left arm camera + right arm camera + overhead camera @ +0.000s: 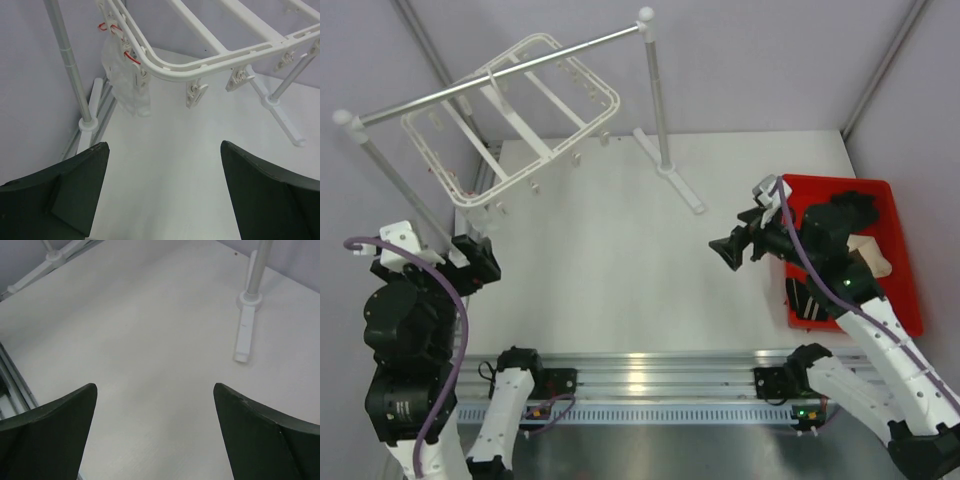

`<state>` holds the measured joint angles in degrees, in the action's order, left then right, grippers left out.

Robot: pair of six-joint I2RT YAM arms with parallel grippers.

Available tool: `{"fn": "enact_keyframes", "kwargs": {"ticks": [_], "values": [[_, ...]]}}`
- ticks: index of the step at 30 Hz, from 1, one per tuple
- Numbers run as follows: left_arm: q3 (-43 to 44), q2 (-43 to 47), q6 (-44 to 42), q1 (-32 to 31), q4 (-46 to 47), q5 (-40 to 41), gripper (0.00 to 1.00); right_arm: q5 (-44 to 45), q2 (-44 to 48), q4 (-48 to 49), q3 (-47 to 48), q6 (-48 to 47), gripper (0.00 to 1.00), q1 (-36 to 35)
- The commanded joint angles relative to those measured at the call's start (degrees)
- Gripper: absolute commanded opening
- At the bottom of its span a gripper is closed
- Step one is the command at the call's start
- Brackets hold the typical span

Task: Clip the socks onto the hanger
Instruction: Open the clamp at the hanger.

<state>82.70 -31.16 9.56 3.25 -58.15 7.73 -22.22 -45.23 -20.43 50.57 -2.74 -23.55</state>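
The white hanger (525, 105) hangs tilted from the grey rail at the back left, small clips dangling from its rim. In the left wrist view its near corner (200, 67) and two clips (196, 94) are above and ahead of my open, empty left gripper (163, 150). That gripper (482, 262) sits below the hanger's near left corner. A black sock with white stripes (810, 298) lies in the red tray (905, 290), partly under the right arm. My right gripper (728, 250) is open and empty over the table, left of the tray; it also shows in the right wrist view (154, 390).
The grey rail (500, 75) runs across the back on two upright poles; the right pole (655, 100) stands on a white foot (245, 325). The left pole (70, 65) stands by the wall. A clear plastic piece (125, 80) hangs from the hanger. A beige item (872, 255) lies in the tray.
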Motion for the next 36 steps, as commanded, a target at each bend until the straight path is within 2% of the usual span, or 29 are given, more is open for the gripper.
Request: {"fn": "enact_keyframes", "kwargs": {"ticks": [1,2,4,5,12,14,21,24,30,36], "values": [[-0.17,2.24,3.7,1.5,3.74,1.86,0.98,0.77,-1.43,15.91,-2.48,2.04,1.0,-6.14],[-0.08,2.68,4.58,1.85,4.01,1.33,0.98,1.64,-2.31,21.77,-2.75,1.87,1.0,-11.12],[0.27,3.21,7.66,3.43,4.19,-1.21,0.98,6.45,-6.85,25.77,-1.79,-0.75,1.0,-17.2],[0.71,3.03,9.75,4.65,4.1,-2.01,0.98,8.05,-8.8,29.35,-0.13,-1.82,1.0,-22.89],[5.81,0.05,17.59,7.3,0.76,-6.05,0.98,15.1,-27.08,47.21,8.49,-6.04,1.0,-38.93],[7.82,-0.39,18.56,7.48,-0.03,-9.12,0.98,16.5,-32.97,53.02,11.81,-7.1,0.95,-42.08],[11.79,-3.11,21.54,9.06,-0.65,-20.18,0.98,18.44,-49.4,64.8,21.67,-8.24,0.81,-45.44],[11.79,-3.91,24.17,9.67,-0.47,-22.05,0.98,19.14,-54.67,69.02,24.92,-8.68,0.76,-45.71],[10.73,-5.58,28.23,10.02,-0.03,-21.35,0.98,20.1,-63.82,74.9,32.22,-8.16,0.69,-45.71],[8.8,-5.76,30.6,10.03,-0.47,-17.22,0.96,21.87,-72.61,77.82,42.06,-7.54,0.6,-45.71]]}}
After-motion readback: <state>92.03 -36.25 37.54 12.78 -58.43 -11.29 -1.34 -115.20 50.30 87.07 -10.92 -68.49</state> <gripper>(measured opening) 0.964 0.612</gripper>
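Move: Some 46 cm to the right hand's left, about 2 cm farther out and 10 cm higher, hangs the empty clamp nearest the hanger's front-left corner. The next clamp along the hanger is about 6 cm right of that one and 4 cm farther out; a hung white sock is roughly 7 cm left of it and 3 cm farther out. From the left hand the corner clamp lies around 16 cm ahead, 9 cm right and 5 cm below. Sweeping left about 40 cm towards the corner clamp, the empty right hand bows back some 5 cm on the way, comes forward again and rises, tipping its fingers up about 30 degrees while they narrow to roughly 60% open. The left hand, still wide open, rises and shifts right about 5 cm each, backing off slightly before easing forward and rolling its left side down some 30 degrees. ##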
